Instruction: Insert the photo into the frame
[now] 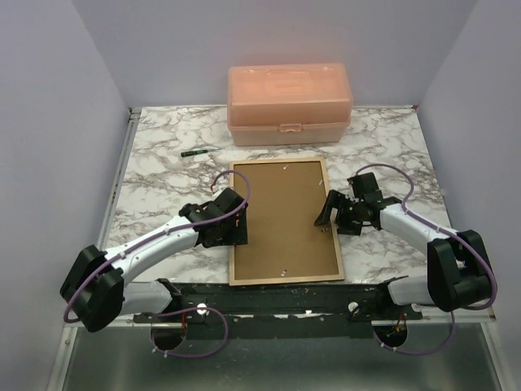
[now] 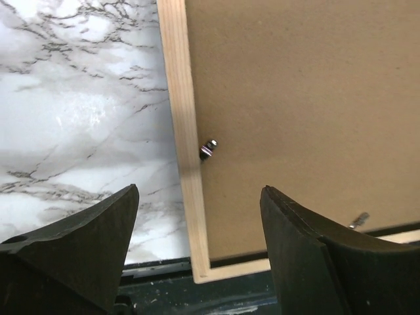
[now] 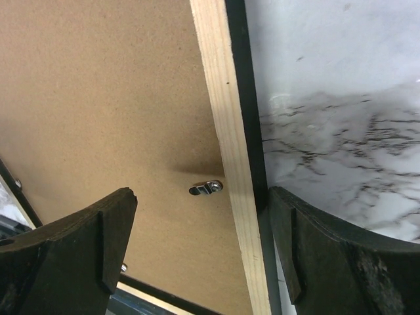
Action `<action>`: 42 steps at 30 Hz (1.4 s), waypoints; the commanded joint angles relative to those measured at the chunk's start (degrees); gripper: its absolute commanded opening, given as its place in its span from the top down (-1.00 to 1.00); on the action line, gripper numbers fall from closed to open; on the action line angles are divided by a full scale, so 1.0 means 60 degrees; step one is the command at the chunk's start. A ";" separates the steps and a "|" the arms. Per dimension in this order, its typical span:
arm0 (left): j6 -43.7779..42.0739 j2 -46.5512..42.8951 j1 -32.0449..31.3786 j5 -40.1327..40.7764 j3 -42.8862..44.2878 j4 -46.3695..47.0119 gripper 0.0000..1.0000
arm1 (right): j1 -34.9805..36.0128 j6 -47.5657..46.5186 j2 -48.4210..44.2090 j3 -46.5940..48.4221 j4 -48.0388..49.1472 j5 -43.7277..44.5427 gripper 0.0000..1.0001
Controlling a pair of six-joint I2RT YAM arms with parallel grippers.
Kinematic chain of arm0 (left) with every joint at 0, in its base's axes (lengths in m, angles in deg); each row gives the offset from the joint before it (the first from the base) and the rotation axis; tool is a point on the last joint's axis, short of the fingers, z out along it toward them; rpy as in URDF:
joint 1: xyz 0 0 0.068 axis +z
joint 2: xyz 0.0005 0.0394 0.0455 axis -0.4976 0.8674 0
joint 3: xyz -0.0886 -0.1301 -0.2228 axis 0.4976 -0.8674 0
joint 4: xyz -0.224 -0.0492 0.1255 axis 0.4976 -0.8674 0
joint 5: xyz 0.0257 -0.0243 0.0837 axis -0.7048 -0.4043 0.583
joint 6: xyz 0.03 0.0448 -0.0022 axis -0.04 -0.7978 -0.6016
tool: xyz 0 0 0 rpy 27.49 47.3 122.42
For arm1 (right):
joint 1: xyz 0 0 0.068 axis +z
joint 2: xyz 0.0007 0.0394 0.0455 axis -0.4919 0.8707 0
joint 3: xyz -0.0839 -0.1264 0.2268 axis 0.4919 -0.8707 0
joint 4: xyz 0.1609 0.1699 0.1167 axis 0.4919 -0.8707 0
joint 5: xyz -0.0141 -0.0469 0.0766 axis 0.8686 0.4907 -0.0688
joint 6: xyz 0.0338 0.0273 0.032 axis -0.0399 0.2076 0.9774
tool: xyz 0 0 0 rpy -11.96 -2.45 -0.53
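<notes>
The frame point(image 1: 285, 279) lies face down on the marble table, its light wood back up, with the brown fibreboard backing panel point(image 1: 281, 220) set in it. The photo is not in view. My left gripper point(image 1: 232, 232) is open over the frame's left rail point(image 2: 180, 118), one finger point(image 2: 85, 243) above the table, the other above the panel point(image 2: 302, 98). My right gripper point(image 1: 328, 213) is open over the right rail point(image 3: 223, 118), astride it. Small metal turn clips show by each rail, in the left wrist view point(image 2: 208, 149) and the right wrist view point(image 3: 207, 188). Both grippers point(image 2: 200, 216) point(image 3: 203, 223) are empty.
A pale orange plastic box point(image 1: 289, 104) with a latch stands at the back of the table. A small dark pen point(image 1: 194, 152) lies left of it. The frame's near edge lies beside the black mounting rail point(image 1: 269, 297) at the table's front.
</notes>
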State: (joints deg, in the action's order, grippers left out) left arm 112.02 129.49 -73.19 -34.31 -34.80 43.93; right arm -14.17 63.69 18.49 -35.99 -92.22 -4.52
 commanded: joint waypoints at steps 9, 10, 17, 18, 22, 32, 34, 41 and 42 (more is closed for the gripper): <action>0.0163 -0.2168 0.0238 -0.0117 -0.0224 -0.0737 -0.55 | 0.2344 0.0898 0.1314 0.0794 -0.0752 0.0808 -0.76; 0.0163 -0.2182 0.0252 -0.0146 -0.0248 -0.0735 -0.55 | 0.2467 0.0899 0.1339 0.0957 -0.0947 0.1191 -0.77; 0.0237 -0.2172 0.0246 -0.0475 -0.0616 -0.0369 -0.55 | 0.2771 0.0638 0.0859 0.1130 -0.1972 0.2641 -0.79; 0.0268 -0.2172 0.0249 -0.0525 -0.0654 -0.0297 -0.55 | 0.2830 0.0598 0.0876 0.1129 -0.2045 0.2650 -0.79; 0.0330 -0.2129 0.0252 -0.0657 -0.0739 -0.0110 -0.55 | 0.3041 0.0522 0.1176 0.1256 -0.2262 0.3290 -0.77; 0.0244 -0.2025 0.0253 -0.0648 -0.0638 -0.0240 -0.53 | 0.3292 0.0533 0.1976 0.1702 -0.2158 0.4120 -0.41; 0.0227 -0.2073 0.0253 -0.0618 -0.0652 -0.0315 -0.53 | 0.3302 0.0532 0.2126 0.1837 -0.2062 0.4186 -0.35; 0.0177 -0.2399 0.0253 -0.0574 -0.0913 -0.0383 -0.52 | 0.3297 0.0479 0.2737 0.2424 -0.1854 0.4324 -0.12; 0.0171 -0.2428 0.0252 -0.0560 -0.0949 -0.0372 -0.52 | 0.3297 0.0462 0.2844 0.2504 -0.1929 0.4462 -0.02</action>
State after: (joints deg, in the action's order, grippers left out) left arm 113.35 116.63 -71.90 -37.15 -39.23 42.13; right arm 5.69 67.08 31.30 -21.85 -104.50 15.04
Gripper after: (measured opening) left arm 0.765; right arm 0.589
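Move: The metal tab by the right-hand rail lies roughly 1 cm below the right hand point, midway between the open fingers; that wooden rail is some 2 cm to its right, with the outer finger against its outside. The near-rail tab lies about 11 cm back and 11 cm left of the right hand. From the empty left hand, the right-rail tab is about 24 cm right, 3 cm ahead and 4 cm lower; the left-rail tab is about 4 cm below and 1 cm right. Sweep the open right gripper about 6 cm left and slightly back, outer finger pushing the right rail along, then ease back right some 3 cm, sinking slightly and rolling the fingers about 20 degrees more upright. Finally creep forward and left while partly closing astride the rail, inner finger beside the tab. Meanwhile raise the open left gripper clear of the frame, then lower it partway and draw it slightly back. ##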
